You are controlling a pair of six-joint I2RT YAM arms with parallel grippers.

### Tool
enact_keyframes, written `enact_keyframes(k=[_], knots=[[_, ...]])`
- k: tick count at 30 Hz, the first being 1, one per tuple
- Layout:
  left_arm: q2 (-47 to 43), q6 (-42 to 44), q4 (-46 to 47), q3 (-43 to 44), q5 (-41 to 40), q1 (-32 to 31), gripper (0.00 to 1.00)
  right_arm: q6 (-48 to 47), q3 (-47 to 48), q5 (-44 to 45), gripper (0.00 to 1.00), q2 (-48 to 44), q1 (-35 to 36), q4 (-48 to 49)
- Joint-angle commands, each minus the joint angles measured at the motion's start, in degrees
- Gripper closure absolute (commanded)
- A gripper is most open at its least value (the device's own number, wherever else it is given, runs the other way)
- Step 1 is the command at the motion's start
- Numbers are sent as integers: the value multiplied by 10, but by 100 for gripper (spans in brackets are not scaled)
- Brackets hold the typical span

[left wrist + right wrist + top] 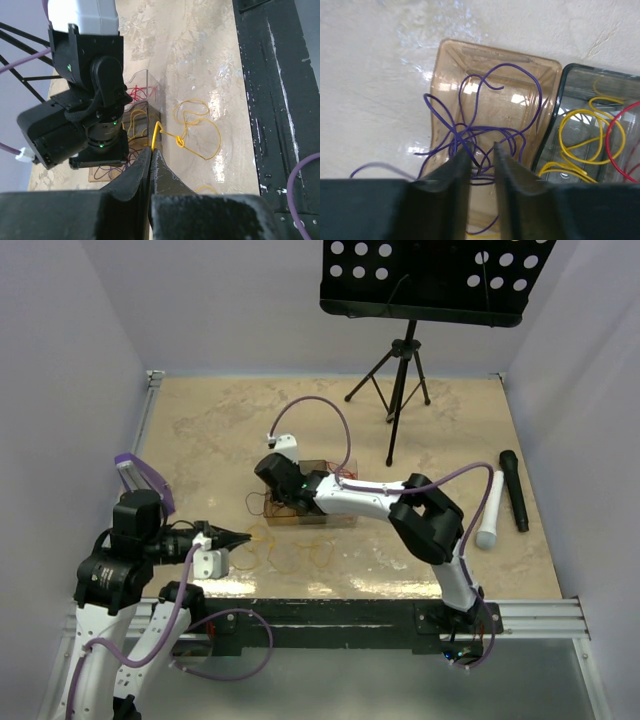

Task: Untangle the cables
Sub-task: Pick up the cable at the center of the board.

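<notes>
My left gripper [243,538] [152,150] is shut on a thin yellow cable [156,134] and holds its end up from the table. That cable runs to a small knot [179,142] and loose yellow loops [290,556] [202,131] lying on the table. My right gripper [283,496] [481,148] hangs over small clear trays [338,515], its jaws a little apart around a tangle of dark purple cables [485,131] in an amber tray [451,60]. The neighbouring tray holds yellow cables [592,135] and a red one [626,125]. The red cables [142,92] also show in the left wrist view.
A black music stand on a tripod [400,370] stands at the back. A white microphone [490,510] and a black microphone [515,490] lie at the right. A black rail [330,615] [270,100] runs along the table's near edge.
</notes>
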Motion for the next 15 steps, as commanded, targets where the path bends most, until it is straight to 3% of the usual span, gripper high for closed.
enact_keyframes(k=[1, 4, 8, 15], knots=[[-4, -20, 52, -18, -7, 2, 100, 5, 36, 14, 64, -72, 3, -15], [-8, -68, 128, -56, -71, 2, 100, 9, 33, 14, 54, -94, 2, -26], [-13, -55, 181, -120, -160, 2, 100, 8, 24, 19, 50, -120, 2, -34], [3, -59, 208, -149, -140, 2, 100, 8, 2, -4, 52, -137, 3, -7]])
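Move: The yellow cable, its end already pinched in the left fingers, lies loosely on the table about 8 cm to that hand's right, 5 cm ahead and 26 cm below. The amber box with the purple cable is about 21 cm ahead and 7 cm right, the dark box some 8 cm farther right of the amber one. From the right hand, low over the amber box's middle with the purple cable some 4 cm under it, the yellow cable lies about 15 cm back. The yellow cable's end, still pinched in the shut left fingers, is brought down about 8 cm and forward 6 cm towards the loops on the table, the hand swinging some 15 degrees counter-clockwise and dipping its fingertips. Meanwhile the purple cable is left in the amber box as the right hand rises straight up about 11 cm, tilting slightly, its already parting fingers opening to about half. ##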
